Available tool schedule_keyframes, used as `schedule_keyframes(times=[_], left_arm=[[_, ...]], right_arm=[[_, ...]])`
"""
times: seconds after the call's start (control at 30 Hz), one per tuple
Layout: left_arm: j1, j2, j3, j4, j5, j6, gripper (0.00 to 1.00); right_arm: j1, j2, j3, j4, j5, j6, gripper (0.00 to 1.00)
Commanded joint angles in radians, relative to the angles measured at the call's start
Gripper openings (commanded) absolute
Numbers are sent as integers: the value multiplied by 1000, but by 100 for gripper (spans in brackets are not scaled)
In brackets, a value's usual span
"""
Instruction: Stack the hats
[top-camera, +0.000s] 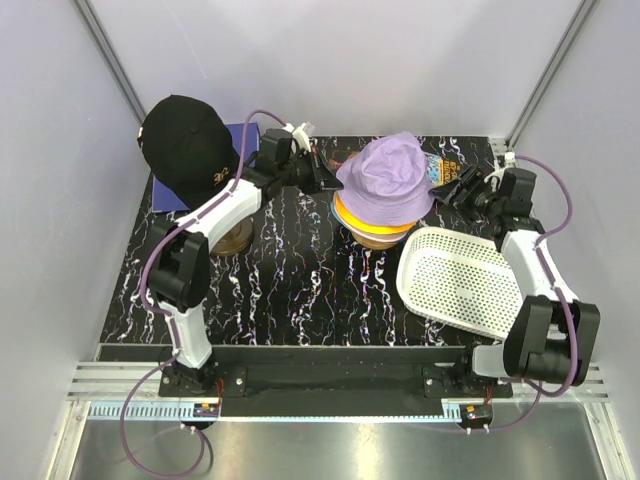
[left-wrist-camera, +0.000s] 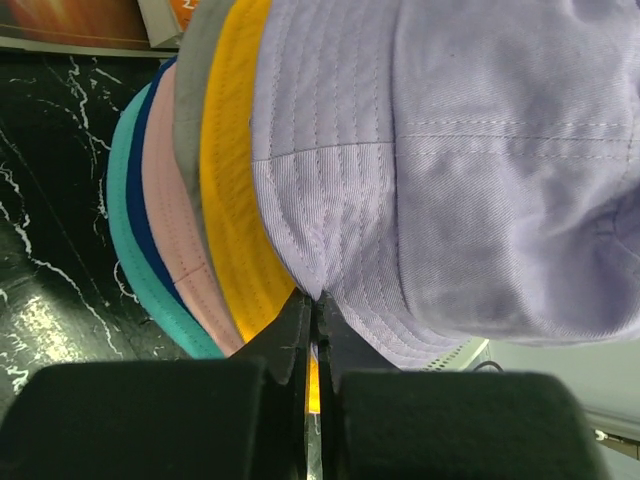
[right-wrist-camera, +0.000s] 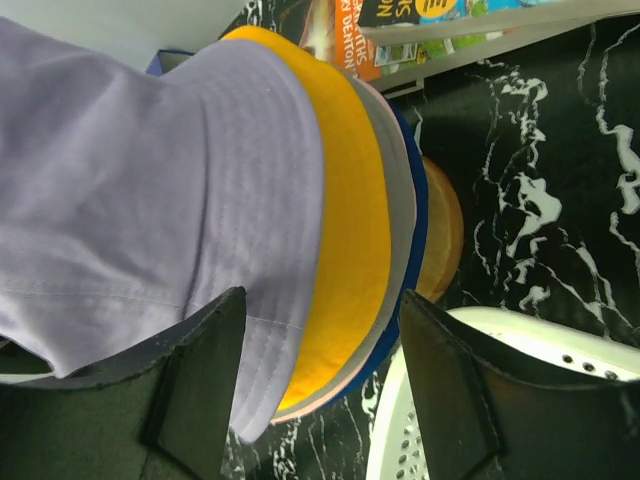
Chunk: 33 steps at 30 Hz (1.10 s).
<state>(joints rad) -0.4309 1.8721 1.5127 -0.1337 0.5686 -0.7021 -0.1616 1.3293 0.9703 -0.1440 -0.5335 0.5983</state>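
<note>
The hats stand stacked at the middle of the table, a lavender hat (top-camera: 385, 178) on top and an orange brim (top-camera: 368, 226) showing under it. The left wrist view shows the layers: lavender hat (left-wrist-camera: 450, 150), orange (left-wrist-camera: 235, 180), pink (left-wrist-camera: 175, 220), blue (left-wrist-camera: 143, 200) and teal (left-wrist-camera: 125, 220). My left gripper (top-camera: 330, 180) (left-wrist-camera: 318, 300) is shut on the lavender brim's left edge. At the right side of the stack my right gripper (top-camera: 450, 190) (right-wrist-camera: 320, 330) stands open, the brims of the lavender hat (right-wrist-camera: 130, 180) and the orange hat (right-wrist-camera: 350, 220) between its fingers. A black cap (top-camera: 185, 148) sits at the far left.
A white perforated basket (top-camera: 460, 280) (right-wrist-camera: 480, 350) lies just right of the stack, under my right arm. A brown stand (right-wrist-camera: 445, 230) carries the stack. Printed books (top-camera: 445, 165) lie at the back, and a blue item (top-camera: 245, 135) lies behind the black cap.
</note>
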Motion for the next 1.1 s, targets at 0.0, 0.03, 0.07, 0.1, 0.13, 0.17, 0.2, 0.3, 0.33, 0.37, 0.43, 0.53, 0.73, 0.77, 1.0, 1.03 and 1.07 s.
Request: schedule_keyframes(times=[0.0, 0.03, 0.07, 0.1, 0.13, 0.17, 0.2, 0.3, 0.33, 0.37, 0.43, 0.53, 0.73, 0.77, 1.0, 1.03, 1.07], left_arm=[[11, 30, 67, -29, -44, 36, 0], [12, 38, 85, -36, -44, 41, 0], [14, 47, 96, -44, -50, 55, 0], [15, 58, 104, -58, -55, 64, 0], [15, 62, 113, -66, -61, 75, 0], [20, 68, 128, -72, -70, 90, 0], [23, 79, 135, -73, -70, 93, 0], [30, 97, 158, -76, -70, 98, 0], [31, 102, 162, -78, -70, 101, 0], [32, 104, 173, -78, -67, 104, 0], [32, 107, 179, -78, -67, 105, 0], [32, 107, 184, -78, -65, 104, 0], [32, 101, 191, -76, -73, 104, 0], [32, 99, 190, -78, -73, 104, 0], [32, 91, 184, -76, -69, 110, 0], [32, 91, 182, -76, -61, 115, 0], [32, 90, 182, -78, -58, 116, 0]], right_arm=[[-13, 39, -62, 328, -146, 141, 71], [-13, 62, -71, 371, -161, 165, 71], [-13, 73, -84, 456, -175, 219, 71], [-15, 82, -103, 501, -195, 244, 72], [-15, 102, -111, 539, -201, 270, 71], [-15, 114, -120, 614, -209, 312, 71], [-15, 123, -131, 647, -223, 331, 71], [-13, 171, -127, 716, -259, 371, 71], [-13, 188, -124, 718, -266, 374, 71], [-13, 194, -120, 722, -269, 368, 71], [-13, 206, -119, 735, -278, 373, 71], [-13, 229, -108, 741, -301, 383, 69], [-13, 231, -93, 640, -333, 390, 66], [-13, 228, -96, 627, -335, 390, 65], [-13, 211, -117, 554, -312, 388, 16], [-13, 212, -114, 543, -298, 371, 10], [-13, 214, -113, 525, -287, 362, 4]])
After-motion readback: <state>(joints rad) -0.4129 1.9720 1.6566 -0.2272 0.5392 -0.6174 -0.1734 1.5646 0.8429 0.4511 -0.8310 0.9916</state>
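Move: The lilac hat's middle lies about 10 cm to the right of the left hand, level ahead and some 2 cm higher; that hand still has its left brim. From the open right hand, its middle is about 13 cm left, 3 cm ahead and 2 cm up, its right brim only 3 cm ahead and 3 cm left, a touch lower. From the right hand, the yellow hat beneath is roughly 13 cm left, 1 cm ahead and 2 cm down; the basket is 13 cm back and 8 cm right, the books 15 cm ahead and 1 cm right, both some 20 cm below. The right hand reaches forward and to the left around the lilac hat's right brim, about 5 cm in all, with its fingers open, rolling some 20 degrees so that its left side rises; it then eases back and down about a centimetre and closes to pinch the brim. The left hand keeps its shut pinch on the left brim and carries it forward about 3 cm, sinking 1 cm, then holds there while the right fingers close. ##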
